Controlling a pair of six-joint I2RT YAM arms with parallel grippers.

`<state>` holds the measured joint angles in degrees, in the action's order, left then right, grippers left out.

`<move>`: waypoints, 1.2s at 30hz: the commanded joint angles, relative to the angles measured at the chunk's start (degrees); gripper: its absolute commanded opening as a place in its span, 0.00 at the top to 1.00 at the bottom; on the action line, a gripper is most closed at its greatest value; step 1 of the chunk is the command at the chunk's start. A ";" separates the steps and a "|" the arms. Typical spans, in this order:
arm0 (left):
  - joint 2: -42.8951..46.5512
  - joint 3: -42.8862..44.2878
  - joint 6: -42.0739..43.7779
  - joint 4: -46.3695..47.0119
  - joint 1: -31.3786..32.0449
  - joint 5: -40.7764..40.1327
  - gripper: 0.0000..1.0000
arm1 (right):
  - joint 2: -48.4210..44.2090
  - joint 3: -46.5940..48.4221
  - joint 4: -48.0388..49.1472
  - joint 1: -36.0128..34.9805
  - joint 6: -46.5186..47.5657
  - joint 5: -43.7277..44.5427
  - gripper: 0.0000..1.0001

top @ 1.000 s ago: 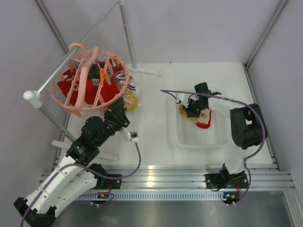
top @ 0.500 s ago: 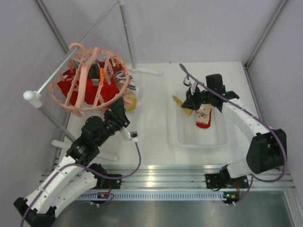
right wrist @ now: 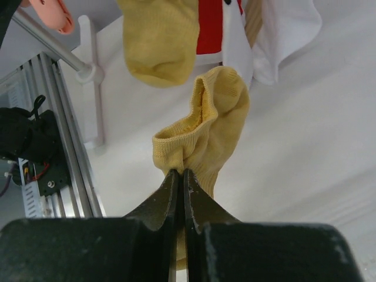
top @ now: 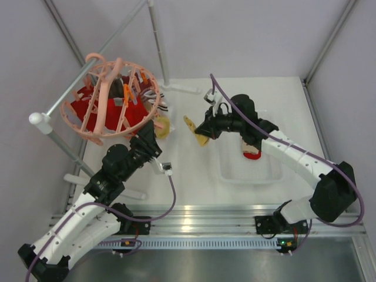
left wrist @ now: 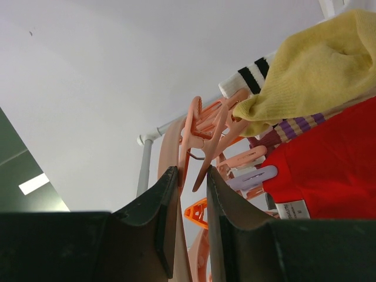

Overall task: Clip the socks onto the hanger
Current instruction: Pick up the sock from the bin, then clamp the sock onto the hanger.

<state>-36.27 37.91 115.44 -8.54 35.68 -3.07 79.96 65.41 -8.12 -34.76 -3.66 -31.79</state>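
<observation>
The peach-pink hanger (top: 108, 97) hangs from the grey rail with several socks clipped on: a red one (left wrist: 332, 158), a mustard yellow one (left wrist: 320, 64) and a white one with black stripes (left wrist: 249, 75). My left gripper (left wrist: 192, 173) reaches up under the rim (top: 151, 130) and is shut on the handles of a peach clip (left wrist: 205, 138). My right gripper (right wrist: 180, 171) is shut on the cuff of a second mustard yellow sock (right wrist: 214, 126). It holds this sock (top: 198, 131) in the air between the tray and the hanger. A red-and-beige sock (top: 252, 147) lies in the tray.
A clear plastic tray (top: 232, 173) sits on the white table at the right. The grey rail (top: 88, 67) runs over the hanger, and its upright post (top: 158, 41) stands behind the hanger. A rail foot (right wrist: 94, 73) lies on the table behind the held sock.
My right arm lifted the yellow sock out of the tray and swung it left toward the hanger. The left arm kept still on the clip.
</observation>
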 commanded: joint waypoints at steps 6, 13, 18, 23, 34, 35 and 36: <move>-1.08 -1.09 4.88 2.65 0.00 0.52 1.00 | 3.70 8.51 4.08 -7.42 -3.55 5.77 1.00; -1.79 -1.35 6.20 3.44 0.00 0.79 1.00 | 6.16 12.46 1.80 -11.29 -2.41 7.79 1.00; -1.79 -1.61 6.12 3.79 0.09 1.31 1.00 | 7.48 13.61 1.35 -12.61 -2.49 8.06 1.00; -1.61 -1.61 5.41 3.88 0.00 1.49 1.00 | 8.63 15.27 1.79 -13.49 -2.49 7.97 1.00; -1.26 -1.96 5.32 3.53 0.09 1.66 1.00 | 9.77 16.86 1.97 -14.19 -2.75 7.62 1.00; -1.17 -1.96 5.32 3.53 0.00 1.84 1.00 | 9.86 17.12 1.79 -14.37 -2.41 7.45 1.00; -1.17 -1.96 5.32 3.53 0.00 1.75 1.00 | 10.12 17.12 1.79 -14.45 -2.58 7.36 1.00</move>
<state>-37.63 36.88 115.44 -5.56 35.66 -3.05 89.43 79.42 -7.73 -47.68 -6.15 -24.05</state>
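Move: The open clip jaws held by the left hand lie about 14 cm left of the right hand, roughly 1 cm back and 5 cm higher. Near them, the already hung yellow sock is some 15 cm left of the right hand, 3 cm ahead and level in height; the black-striped white sock hangs about 15 cm left and 9 cm ahead. From the left hand the jaws are about 2 cm ahead, 4 cm to its right. Still pinching the yellow sock, the right hand brings its cuff right up to the jaws of the clip, going left about 9 cm and rising about 4 cm while easing back some 2 cm. It is quick at first, then creeps in, with a small dip before the last rise. The left hand stays put, still squeezing the clip. ##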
